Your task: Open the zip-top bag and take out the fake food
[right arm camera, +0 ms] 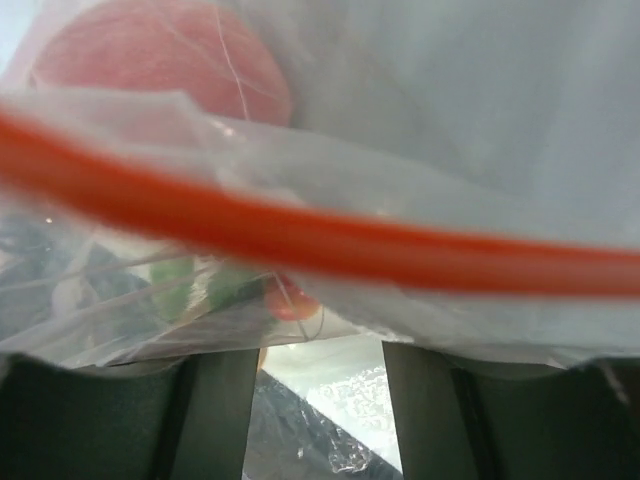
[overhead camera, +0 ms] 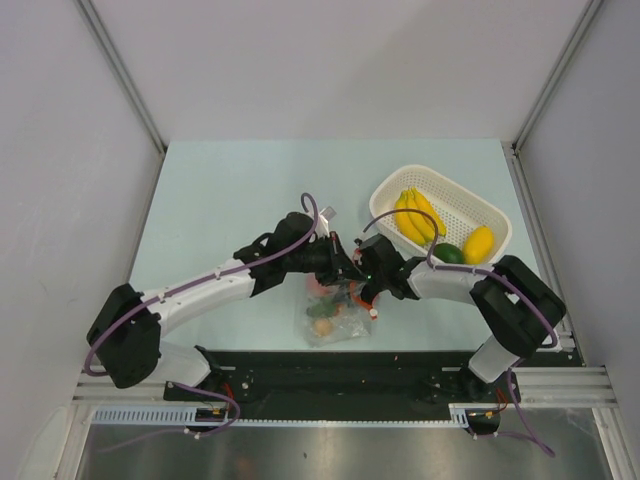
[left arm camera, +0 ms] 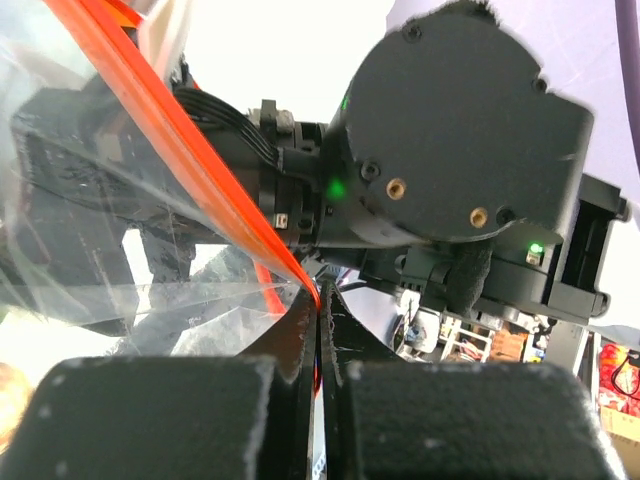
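The zip-top bag (overhead camera: pixel 335 318) lies on the table near the front edge, and its mouth is lifted between my two grippers. Inside it I see a tan egg-like piece (overhead camera: pixel 322 326), a red piece (overhead camera: pixel 317 285) and something green (overhead camera: pixel 346 299). My left gripper (overhead camera: pixel 345 271) is shut on the bag's red zip strip (left arm camera: pixel 205 185), with the jaws (left arm camera: pixel 320 300) pinched tight on the film. My right gripper (overhead camera: pixel 367 287) faces it from the right. Its fingers (right arm camera: pixel 215 410) stand apart under the blurred red strip (right arm camera: pixel 330 245), and bag film drapes over their tips. A red piece (right arm camera: pixel 160 55) shows through the film.
A white perforated basket (overhead camera: pixel 480 205) stands at the back right and holds a yellow banana bunch (overhead camera: pixel 418 215), a dark green vegetable (overhead camera: pixel 448 253) and a yellow lemon-like fruit (overhead camera: pixel 478 243). My right arm's body (left arm camera: pixel 450 170) fills the left wrist view close up.
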### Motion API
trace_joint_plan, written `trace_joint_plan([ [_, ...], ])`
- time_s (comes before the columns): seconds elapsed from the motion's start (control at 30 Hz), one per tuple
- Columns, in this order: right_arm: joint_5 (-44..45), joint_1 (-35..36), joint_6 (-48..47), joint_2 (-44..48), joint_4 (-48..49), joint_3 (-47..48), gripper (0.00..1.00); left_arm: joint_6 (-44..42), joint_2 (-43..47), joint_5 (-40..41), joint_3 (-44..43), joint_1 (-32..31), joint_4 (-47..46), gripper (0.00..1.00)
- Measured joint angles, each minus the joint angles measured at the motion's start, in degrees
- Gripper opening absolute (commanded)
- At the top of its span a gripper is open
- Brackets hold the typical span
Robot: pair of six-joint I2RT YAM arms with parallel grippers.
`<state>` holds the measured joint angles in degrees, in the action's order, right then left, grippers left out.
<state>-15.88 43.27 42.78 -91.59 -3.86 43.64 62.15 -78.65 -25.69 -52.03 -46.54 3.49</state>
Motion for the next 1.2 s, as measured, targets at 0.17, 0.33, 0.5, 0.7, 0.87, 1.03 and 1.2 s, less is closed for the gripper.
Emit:
trace_joint_plan([
  [0.17,-2.1,0.09,1.16,-2.32,3.96,-0.04,0.52,0.31,-0.09,-0.07,0.74,-0.04,-0.07,0.0],
  [0.33,-4.0,0.17,2.67,-4.57,8.44,0.0,0.42,0.33,-0.09,-0.09,0.94,-0.07,-0.11,0.0],
  [0.5,-4.26,0.52,3.3,-5.79,9.75,0.0,0.2,0.26,-0.09,-0.48,1.75,-0.15,-0.28,0.0],
  [0.7,-3.89,0.57,3.67,-5.7,9.27,-0.02,0.15,-0.57,0.13,-0.44,1.75,-0.15,0.72,0.0],
  [0.87,-1.29,0.42,2.01,-0.17,3.15,-0.52,0.14,-0.74,2.69,-0.42,3.13,0.66,0.92,0.0],
  [1.03,0.44,-0.85,-0.74,9.7,-2.99,-0.57,0.13,-2.12,4.24,-0.37,4.26,2.91,1.92,0.0],
  [1.2,1.97,-1.25,-1.95,18.8,-8.04,-0.57,0.13,-4.24,5.53,0.72,4.85,3.56,4.42,0.0],
])
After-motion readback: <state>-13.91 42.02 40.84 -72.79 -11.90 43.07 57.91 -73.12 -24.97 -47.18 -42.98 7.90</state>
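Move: The tomato bunch lies in the bag about 3 cm to the right hand's left, about 1 cm ahead and 1 cm below its half-open fingers. The pink food is roughly 12 cm to that hand's left and about level with it front to back; the green leaves are 11 cm left and 5 back, all low on the table. From the left hand, already pinching the zip edge, the bunch is almost straight down, some 15 cm below and 1 ahead. Slide the right gripper some 3 cm left and slightly down into the bag onto the tomato bunch, and pinch the bunch as the fingers close. Then reverse, lifting it about 9 cm up while drawing roughly 5 cm right, fingers tipping up 10 degrees. Keep the left gripper shut on the zip edge; as the right hand lifts, draw it left and slightly down, away from the right hand. ##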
